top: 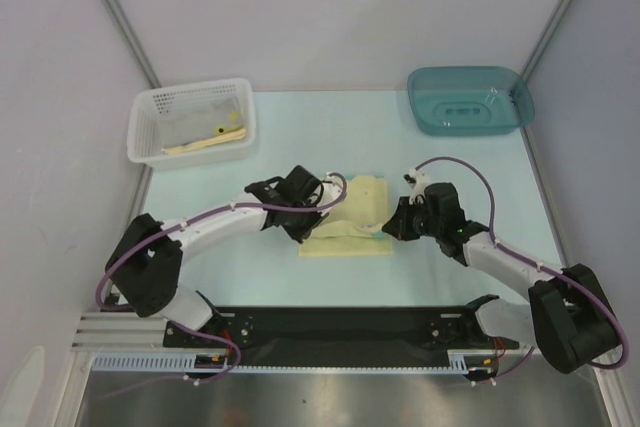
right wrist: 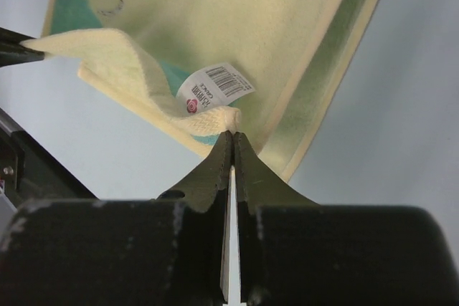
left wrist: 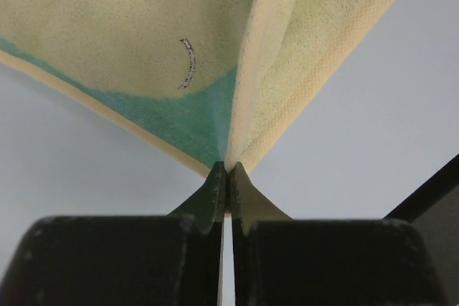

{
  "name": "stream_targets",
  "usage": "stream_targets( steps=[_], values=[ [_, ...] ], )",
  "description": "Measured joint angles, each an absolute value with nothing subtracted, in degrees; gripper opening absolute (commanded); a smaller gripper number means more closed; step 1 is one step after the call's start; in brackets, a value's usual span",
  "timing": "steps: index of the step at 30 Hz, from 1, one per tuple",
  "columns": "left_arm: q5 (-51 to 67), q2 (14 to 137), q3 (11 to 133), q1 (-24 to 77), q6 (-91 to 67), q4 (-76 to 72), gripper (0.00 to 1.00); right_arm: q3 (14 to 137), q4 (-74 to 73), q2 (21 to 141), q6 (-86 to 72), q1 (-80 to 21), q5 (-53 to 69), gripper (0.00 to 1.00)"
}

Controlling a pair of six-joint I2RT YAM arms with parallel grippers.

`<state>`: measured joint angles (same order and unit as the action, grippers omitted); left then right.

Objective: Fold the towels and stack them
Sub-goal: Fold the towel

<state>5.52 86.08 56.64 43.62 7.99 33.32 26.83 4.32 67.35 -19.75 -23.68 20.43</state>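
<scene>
A pale yellow towel [top: 350,232] with a teal face lies mid-table, its far part lifted into a fold [top: 367,195]. My left gripper [top: 320,209] is shut on the towel's left corner. In the left wrist view the towel [left wrist: 143,26] fans up from the shut left gripper [left wrist: 227,167], teal showing by the pinch. My right gripper [top: 393,221] is shut on the right corner. In the right wrist view the right gripper [right wrist: 233,132] pinches the towel [right wrist: 215,12] just under a white barcode tag [right wrist: 215,87]. More towels [top: 205,134] lie in the basket.
A white mesh basket [top: 150,107] stands at the back left. A teal plastic bin [top: 470,99] sits at the back right. A black rail [top: 350,325] runs along the near edge between the arm bases. Pale walls close in the table on both sides.
</scene>
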Motion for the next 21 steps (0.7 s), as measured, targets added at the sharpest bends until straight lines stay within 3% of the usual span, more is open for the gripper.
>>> stream_targets(
  steps=[1, 3, 5, 6, 13, 21],
  values=[
    [5.5, 86.3, 56.6, 43.9, 7.9, 33.5, 0.08, 26.6, 3.6, 67.4, -20.1, -24.1, 19.9, 0.12],
    [5.7, 86.4, 56.4, 44.3, 7.5, 33.7, 0.24, 26.5, 2.2, 67.6, -21.0, -24.6, 18.7, 0.15],
    [6.2, 86.4, 56.3, 44.4, 6.6, 33.8, 0.32, 26.5, 0.3, 67.6, -22.2, -24.9, 17.5, 0.22],
    [6.4, 86.4, 56.2, 44.5, 6.2, 33.8, 0.44, 26.5, -0.6, 67.6, -22.7, -24.9, 16.9, 0.24],
    [7.2, 84.5, 56.4, 44.6, 4.2, 36.5, 0.51, 27.6, -10.3, 65.8, -26.1, -25.0, 13.8, 0.36],
    [6.1, 83.2, 57.9, 44.6, -1.7, 34.7, 0.52, 35.4, -13.1, 66.5, -28.4, -25.9, 11.9, 0.35]
  ],
)
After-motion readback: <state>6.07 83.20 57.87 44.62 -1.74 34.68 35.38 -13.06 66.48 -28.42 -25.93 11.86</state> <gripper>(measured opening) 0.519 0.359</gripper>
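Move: Each hand holds a corner of the towel's folded-over edge, a few centimetres above the table. The near left corner of the bottom layer lies about 3 cm back from the left hand, straight behind and 2 cm below; the near right corner is about 4 cm back from the right hand, level sideways, some 3 cm down. The white tag hangs about 3 cm left of the right hand, level fore and aft, 1 cm lower. Both hands ease back 2–3 cm, the right also dropping 3, open and free the towel corners, then lift. ##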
